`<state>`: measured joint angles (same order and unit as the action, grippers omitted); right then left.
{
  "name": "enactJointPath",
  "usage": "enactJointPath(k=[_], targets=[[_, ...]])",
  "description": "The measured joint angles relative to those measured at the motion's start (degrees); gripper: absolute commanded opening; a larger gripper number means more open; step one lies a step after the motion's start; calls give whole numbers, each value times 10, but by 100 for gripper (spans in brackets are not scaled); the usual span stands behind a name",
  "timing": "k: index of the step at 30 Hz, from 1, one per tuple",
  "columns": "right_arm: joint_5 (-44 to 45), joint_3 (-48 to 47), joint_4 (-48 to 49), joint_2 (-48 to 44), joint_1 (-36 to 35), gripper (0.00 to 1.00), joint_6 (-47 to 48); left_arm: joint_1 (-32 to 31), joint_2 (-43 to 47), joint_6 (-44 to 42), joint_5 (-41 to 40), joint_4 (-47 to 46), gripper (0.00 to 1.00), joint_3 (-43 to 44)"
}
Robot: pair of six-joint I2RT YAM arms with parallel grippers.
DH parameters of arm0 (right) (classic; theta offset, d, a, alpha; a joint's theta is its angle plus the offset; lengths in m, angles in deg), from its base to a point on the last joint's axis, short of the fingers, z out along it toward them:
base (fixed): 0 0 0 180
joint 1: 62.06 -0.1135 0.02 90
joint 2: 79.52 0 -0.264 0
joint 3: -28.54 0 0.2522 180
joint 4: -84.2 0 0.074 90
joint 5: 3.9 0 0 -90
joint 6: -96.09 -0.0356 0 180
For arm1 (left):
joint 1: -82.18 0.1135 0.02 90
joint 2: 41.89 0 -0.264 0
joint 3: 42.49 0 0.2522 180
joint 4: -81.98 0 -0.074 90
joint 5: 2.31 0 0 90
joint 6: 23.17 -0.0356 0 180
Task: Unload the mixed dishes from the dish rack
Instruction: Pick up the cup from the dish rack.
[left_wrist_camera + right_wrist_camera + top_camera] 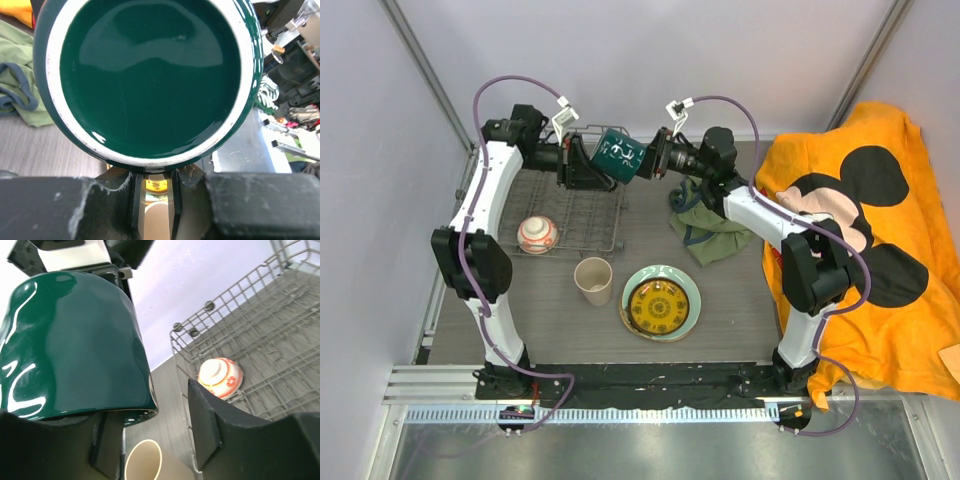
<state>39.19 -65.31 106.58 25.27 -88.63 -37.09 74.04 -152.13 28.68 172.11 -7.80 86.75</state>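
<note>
The dark green mug (617,153) (150,75) (75,345) hangs in the air over the right rear edge of the dish rack (585,215) (280,305). My left gripper (588,166) (155,175) is shut on it from the left, jaws narrow, the mug's round end filling its view. My right gripper (650,158) (155,415) stands open at the mug's right side. One finger (105,450) lies against the mug wall and the other finger (210,425) stands apart from it. A red-and-white bowl (537,234) (220,377) lies upside down in the rack's front left corner.
A beige cup (593,281) (142,460) stands on the table in front of the rack. Beside it a small yellow plate (660,306) rests on a pale green plate (665,272). An olive-green cloth (710,232) lies under the right arm. An orange blanket (880,120) covers the right side.
</note>
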Motion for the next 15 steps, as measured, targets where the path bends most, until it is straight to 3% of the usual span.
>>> enactJointPath(k=[10, 15], targets=[[-17, 23, 100, 23, 3, 22, -94, -7, -16, -53, 14, -9, 0, -22], [-26, 23, 128, 29, 8, 2, -112, -7, -17, -64, 33, -8, 2, -40]])
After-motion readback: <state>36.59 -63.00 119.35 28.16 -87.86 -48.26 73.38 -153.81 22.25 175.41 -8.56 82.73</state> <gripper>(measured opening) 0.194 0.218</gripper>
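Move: The cup, the dark-green mug, hangs in the air in the left hand with its open rim towards the right hand. Its middle is about 5 cm left, 2 cm ahead and 2 cm above the right hand point, and about 4 cm ahead, 2 cm right and 3 cm above the left hand. From the right hand, the beige cup stands some 17 cm back, 10 cm left and 27 cm below, and the bowl in the rack 5 cm back, 24 cm left and 27 cm below. The right fingers close from about half open onto the mug's rim and pinch its wall, while that hand stays almost in place and rolls some 5 degrees, its left side rising. The left hand keeps its grip on the mug's handle and eases down about 2 cm, lowering the mug slightly at the right fingertips. ##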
